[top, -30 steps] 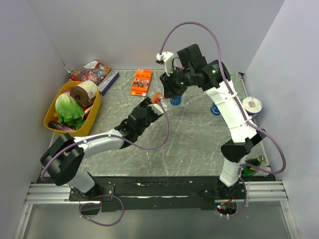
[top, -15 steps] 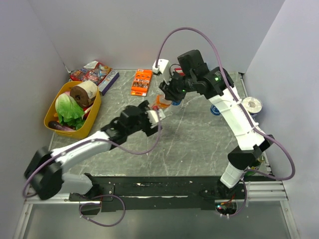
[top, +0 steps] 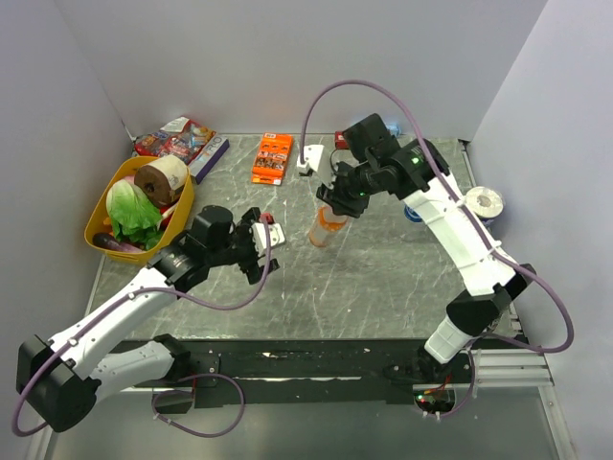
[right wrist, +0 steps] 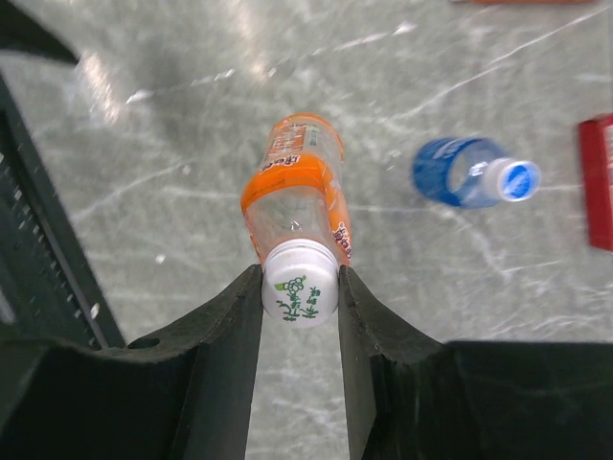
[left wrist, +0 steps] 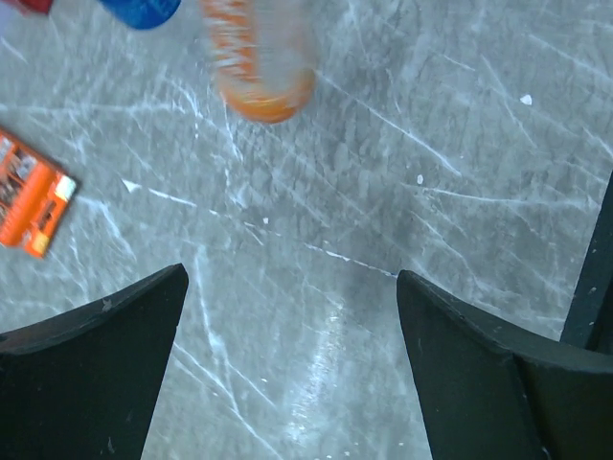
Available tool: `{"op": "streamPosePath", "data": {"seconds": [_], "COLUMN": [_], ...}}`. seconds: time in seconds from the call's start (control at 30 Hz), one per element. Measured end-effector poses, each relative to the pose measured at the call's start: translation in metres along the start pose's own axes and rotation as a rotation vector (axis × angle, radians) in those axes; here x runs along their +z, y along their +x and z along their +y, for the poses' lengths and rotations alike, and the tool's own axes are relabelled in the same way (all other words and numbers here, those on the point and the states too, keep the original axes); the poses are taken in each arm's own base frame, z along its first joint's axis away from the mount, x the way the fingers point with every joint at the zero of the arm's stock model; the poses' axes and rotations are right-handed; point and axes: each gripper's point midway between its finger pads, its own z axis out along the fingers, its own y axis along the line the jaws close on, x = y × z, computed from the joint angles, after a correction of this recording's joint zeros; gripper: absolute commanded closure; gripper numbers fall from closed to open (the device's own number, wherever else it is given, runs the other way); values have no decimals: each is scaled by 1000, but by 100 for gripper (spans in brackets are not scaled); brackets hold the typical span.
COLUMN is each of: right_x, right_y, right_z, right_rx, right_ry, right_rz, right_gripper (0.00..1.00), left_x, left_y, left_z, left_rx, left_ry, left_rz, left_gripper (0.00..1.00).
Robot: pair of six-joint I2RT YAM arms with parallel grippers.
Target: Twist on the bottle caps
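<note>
The orange-liquid bottle (top: 326, 230) (right wrist: 292, 187) hangs tilted under my right gripper (top: 342, 198) (right wrist: 300, 292), which is shut on its whitish cap (right wrist: 300, 287); the cap sits on the bottle's neck. A short blue-label bottle (right wrist: 460, 172) with a white cap (right wrist: 518, 179) on it stands just beyond. Another blue bottle (top: 413, 212) shows partly behind the right arm. My left gripper (top: 264, 234) (left wrist: 292, 316) is open and empty over bare table, left of the orange bottle (left wrist: 261, 57), with a gap between them.
A yellow basket (top: 179, 228) with lettuce and a paper roll stands at the left. An orange box (top: 272, 158) and snack packets (top: 178, 140) lie at the back. A blue-wrapped paper roll (top: 484, 201) sits at the right edge, a green bottle (top: 486, 322) by the right arm's base.
My left gripper opened, let go of the orange bottle and drew back to the left. The right gripper kept hold of the cap and carried the bottle slightly nearer.
</note>
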Motion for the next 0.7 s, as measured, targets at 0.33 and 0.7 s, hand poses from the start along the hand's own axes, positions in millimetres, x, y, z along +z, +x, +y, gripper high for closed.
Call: {"op": "streamPosePath", "data": {"seconds": [0.33,0.7], "right_x": [31,69], "right_y": [19,31], "right_z": [10,10], "right_rx": [21,38], "right_ry": [-96,-160], "right_rz": [84,157], "right_gripper": [100,100], "left_x": [-5,-3], "left_y": [14,28], "left_z": [22,15], "left_rx": [-137,-152], "left_ry": [-83,-70], "left_rz": [18,48], "left_gripper": [4,4]}}
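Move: The right hand holds the orange bottle by its cap, and the open patch of table it is heading for lies some 30 cm below, about 1 cm ahead and 3 cm to its left. One blue water bottle stands roughly 15 cm ahead and 3 cm to the right of this hand, another about 13 cm ahead and 22 cm right, both around 21 cm lower. From the open left hand that patch is some 13 cm right, 6 cm ahead and 18 cm down. The right hand keeps its pinch on the cap and lowers the hanging orange bottle about 7 cm towards the clear table in front of the nearer blue bottle, easing slightly left and forward while the wrist tips the fingers some 10 to 15 degrees more steeply down. The left hand, empty and wide open, shifts only a couple of centimetres left, slightly forward and down, turning a little counter-clockwise. ##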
